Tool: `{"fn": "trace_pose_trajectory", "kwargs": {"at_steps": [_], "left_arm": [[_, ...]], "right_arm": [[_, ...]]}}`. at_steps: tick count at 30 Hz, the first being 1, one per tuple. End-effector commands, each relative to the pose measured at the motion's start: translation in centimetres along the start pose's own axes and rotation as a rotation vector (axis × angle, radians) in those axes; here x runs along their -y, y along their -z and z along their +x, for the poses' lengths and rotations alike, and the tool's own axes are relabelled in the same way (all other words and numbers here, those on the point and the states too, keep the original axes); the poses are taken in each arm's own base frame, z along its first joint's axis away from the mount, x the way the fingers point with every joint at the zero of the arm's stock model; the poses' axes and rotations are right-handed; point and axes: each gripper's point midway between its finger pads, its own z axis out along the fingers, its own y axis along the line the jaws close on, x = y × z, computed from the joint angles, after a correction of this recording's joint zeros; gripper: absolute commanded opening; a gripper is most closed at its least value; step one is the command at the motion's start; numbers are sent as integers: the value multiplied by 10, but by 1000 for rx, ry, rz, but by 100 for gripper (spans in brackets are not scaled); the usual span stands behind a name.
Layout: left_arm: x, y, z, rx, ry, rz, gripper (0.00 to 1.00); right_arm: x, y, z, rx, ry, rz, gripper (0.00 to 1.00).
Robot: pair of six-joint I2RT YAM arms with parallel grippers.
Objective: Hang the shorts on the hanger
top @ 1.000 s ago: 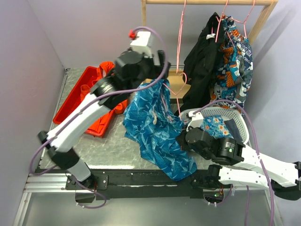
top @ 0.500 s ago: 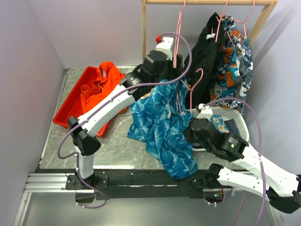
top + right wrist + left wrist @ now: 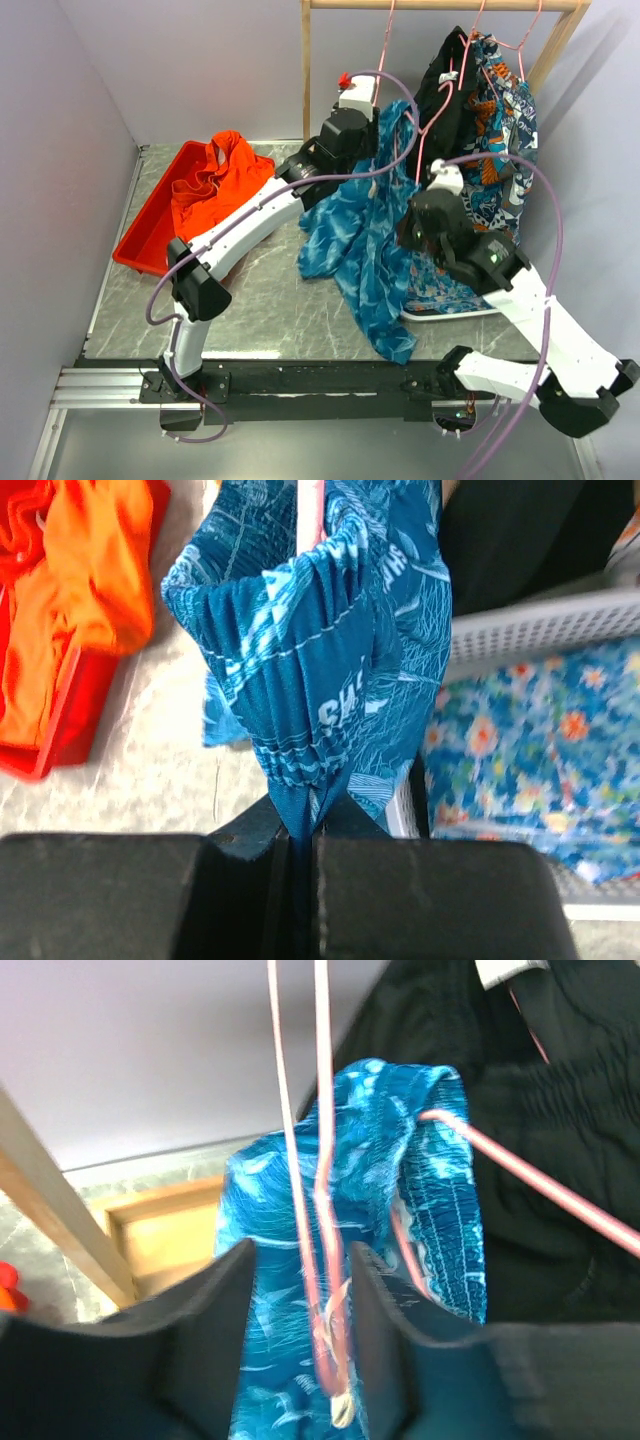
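The teal-blue leafy-print shorts (image 3: 355, 235) hang between my two arms in front of the rack, one leg trailing down to the table. My right gripper (image 3: 415, 228) is shut on a bunched fold of the shorts (image 3: 310, 650), the cloth pinched between its fingers (image 3: 300, 830). My left gripper (image 3: 385, 125) is up by the pink wire hanger (image 3: 436, 100). In the left wrist view the hanger's two wires (image 3: 320, 1160) run between my jaws (image 3: 300, 1330), which stand apart, with the shorts' waistband (image 3: 440, 1190) on a second, separate hanger behind.
A red bin (image 3: 150, 225) with an orange garment (image 3: 215, 185) sits at the left. A white basket (image 3: 470, 310) with floral cloth lies under the right arm. A black garment (image 3: 455, 100) and a navy-and-orange floral one (image 3: 505, 120) hang on the wooden rack (image 3: 305, 70).
The left arm swung right and down to the rack and its jaws narrowed around the hanger wires. The right arm lifted the shorts from low over the table up toward the rack.
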Motion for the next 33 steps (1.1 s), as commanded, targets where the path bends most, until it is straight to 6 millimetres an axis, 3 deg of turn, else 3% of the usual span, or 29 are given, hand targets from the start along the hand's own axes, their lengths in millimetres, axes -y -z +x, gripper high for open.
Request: {"fn": "trace_pose_trajectory", "kwargs": {"at_steps": [1, 5, 10, 18, 23, 33], "left_arm": [[-13, 4, -39, 135, 13, -73, 40], [-23, 4, -39, 147, -3, -118, 15], [-36, 9, -45, 172, 3, -188, 1], [-49, 15, -52, 192, 30, -234, 1], [-53, 19, -52, 185, 37, -231, 1], [-62, 24, -51, 170, 51, -212, 1]], "right_arm": [[-4, 2, -54, 124, 1, 17, 0], [-5, 6, -90, 177, 0, 24, 0], [-8, 3, -123, 216, 28, 38, 0], [-13, 2, -183, 308, 58, 51, 0], [-21, -10, -212, 341, 98, 43, 0], [-17, -57, -226, 291, 164, 39, 0]]}}
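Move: The empty pink hanger's lower end hangs between the left hand's half-open fingers, about 2 cm ahead of them. The right hand already pinches the waistband of the hangered shorts; its goal, the free stretch of rail, is roughly 25 cm ahead and 28 cm up. From the right hand, the black trousers hang some 17 cm ahead, 7 cm right and 8 cm up, the empty hanger 22 cm ahead, 6 cm left and 15 cm up. The left hand shuts its half-open fingers on the empty hanger and draws it about 6 cm left along the rail, turning some 15 degrees counter-clockwise. Meanwhile the right hand, keeping its pinch on the waistband, carries the hangered shorts about 16 cm forward and 13 cm up towards the rail, past the black trousers' left side, its fingers tipping up 10 degrees, then starts to dip. ##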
